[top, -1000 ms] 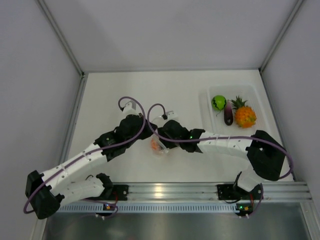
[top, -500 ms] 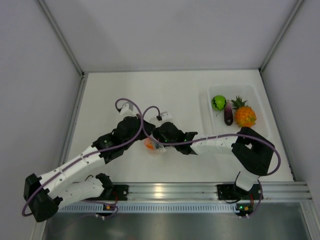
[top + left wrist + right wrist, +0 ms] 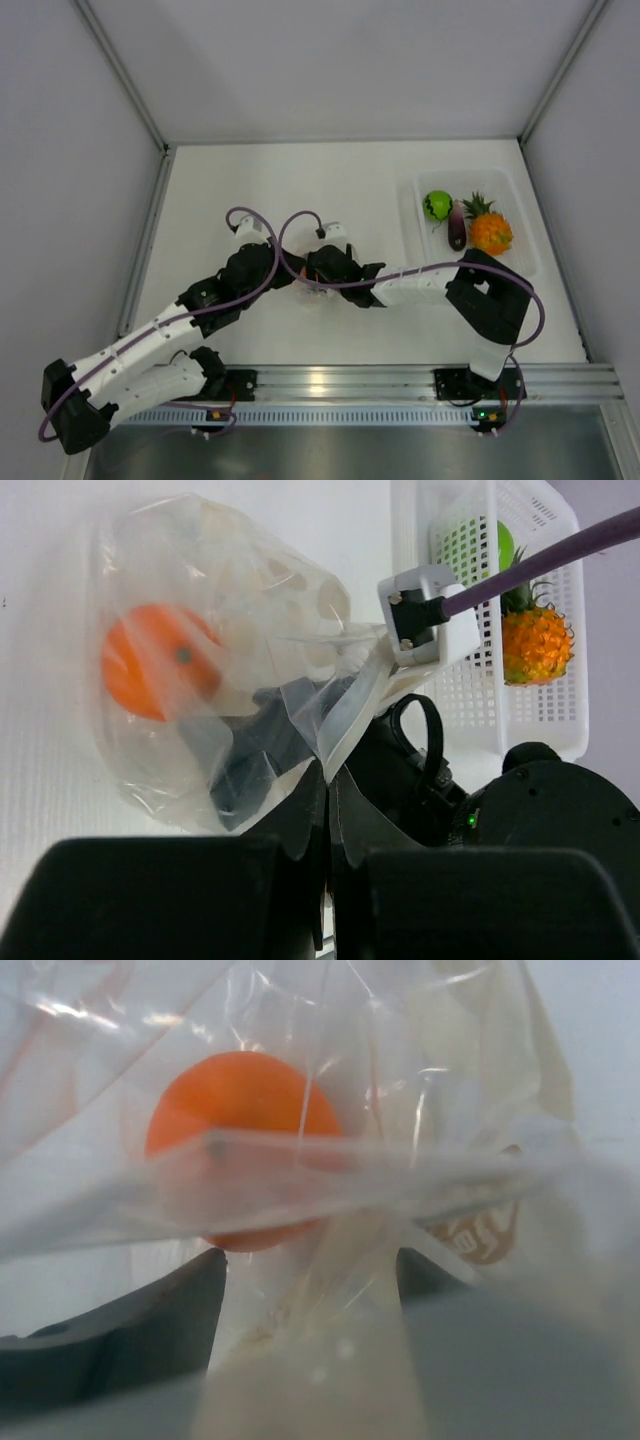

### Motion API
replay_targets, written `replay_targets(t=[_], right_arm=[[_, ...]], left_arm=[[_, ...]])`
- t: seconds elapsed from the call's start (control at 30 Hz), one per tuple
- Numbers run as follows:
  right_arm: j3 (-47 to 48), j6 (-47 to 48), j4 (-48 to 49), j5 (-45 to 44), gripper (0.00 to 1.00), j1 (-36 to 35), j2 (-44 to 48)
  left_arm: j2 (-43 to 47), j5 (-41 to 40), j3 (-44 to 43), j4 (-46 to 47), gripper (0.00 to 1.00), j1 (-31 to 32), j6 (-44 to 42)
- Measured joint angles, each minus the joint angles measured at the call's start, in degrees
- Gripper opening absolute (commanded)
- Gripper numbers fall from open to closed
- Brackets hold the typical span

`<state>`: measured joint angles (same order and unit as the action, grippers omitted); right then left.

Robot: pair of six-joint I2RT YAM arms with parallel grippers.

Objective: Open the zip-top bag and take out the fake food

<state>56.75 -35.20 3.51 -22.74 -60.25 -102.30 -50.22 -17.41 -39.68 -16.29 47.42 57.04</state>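
The zip-top bag [image 3: 240, 590] lies on the white table between both wrists, and in the top view the bag [image 3: 308, 294] is mostly hidden under them. A small orange [image 3: 145, 660] sits inside it. My left gripper [image 3: 330, 780] is shut on the bag's edge flap. My right gripper [image 3: 310, 1270] stands open inside the bag's mouth, its fingers [image 3: 170, 1310] just short of the orange [image 3: 240, 1110], with film draped across them. A green ball [image 3: 437, 205], a purple eggplant [image 3: 457, 228] and an orange pineapple [image 3: 490, 230] lie in the basket.
The white plastic basket [image 3: 520, 215] stands at the right of the table, and in the left wrist view the basket [image 3: 470, 710] is just beyond the right wrist. Purple cables [image 3: 290, 225] loop above both wrists. Grey walls enclose the table on three sides.
The right arm has pushed leftward, deeper into the bag, and its jaws have spread wider. The left gripper has drawn slightly toward the near edge, still holding the bag.
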Motion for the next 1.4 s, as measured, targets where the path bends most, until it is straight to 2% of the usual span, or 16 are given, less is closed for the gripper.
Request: replay_targets(t=[0.2, 0.37, 0.67, 0.8, 1.17, 1.4], right_arm=[[-4.13, 2.25, 3.34, 2.32, 0.71, 0.15, 6.03], [-2.49, 5.75, 5.20, 4.42, 0.72, 0.28, 6.56], [6.27, 10.80, 5.09, 2.73, 0.73, 1.60, -1.25], [9.18, 11.41, 5.51, -0.31, 0.73, 2.71, -5.29], [9.51, 11.43, 6.14, -2.58, 0.73, 3.13, -8.90], [9.70, 11.61, 6.34, -2.78, 0.69, 3.17, -8.98]], left_arm=[[1.25, -0.63, 1.57, 0.09, 0.00, -0.02, 0.02], [1.36, -2.21, 3.08, 0.07, 0.00, -0.17, 0.04], [1.33, -5.62, 4.61, -0.57, 0.00, -2.14, -0.22], [1.55, -4.63, 5.57, -0.39, 0.00, -1.99, -0.13], [2.91, -3.91, 6.16, -0.33, 0.00, -1.95, -0.13], [2.80, -3.63, 6.16, -0.33, 0.00, -1.95, -0.17]])
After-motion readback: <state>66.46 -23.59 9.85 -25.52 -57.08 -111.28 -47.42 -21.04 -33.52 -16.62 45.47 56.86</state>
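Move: The orange fake food, still inside the clear bag, lies about 7 cm ahead of the open right gripper and 2 cm to its left, at roughly the same height. The bag rim pinched by the left fingers is some 15 cm above the right hand, about 3 cm back and 1 cm to its left. From the left hand, the orange is some 10 cm ahead, 1 cm to the left and 15 cm below. Inside the bag, the right hand backs off slightly as it rises about 6 cm, then arcs forward and a little left and sinks again, ending some 6 cm farther out with its fingers over the orange, still open and tipped about 10 degrees up. Meanwhile the left hand keeps its pinch on the bag rim and carries it about 3 cm left and 3.5 cm down, then holds there. ##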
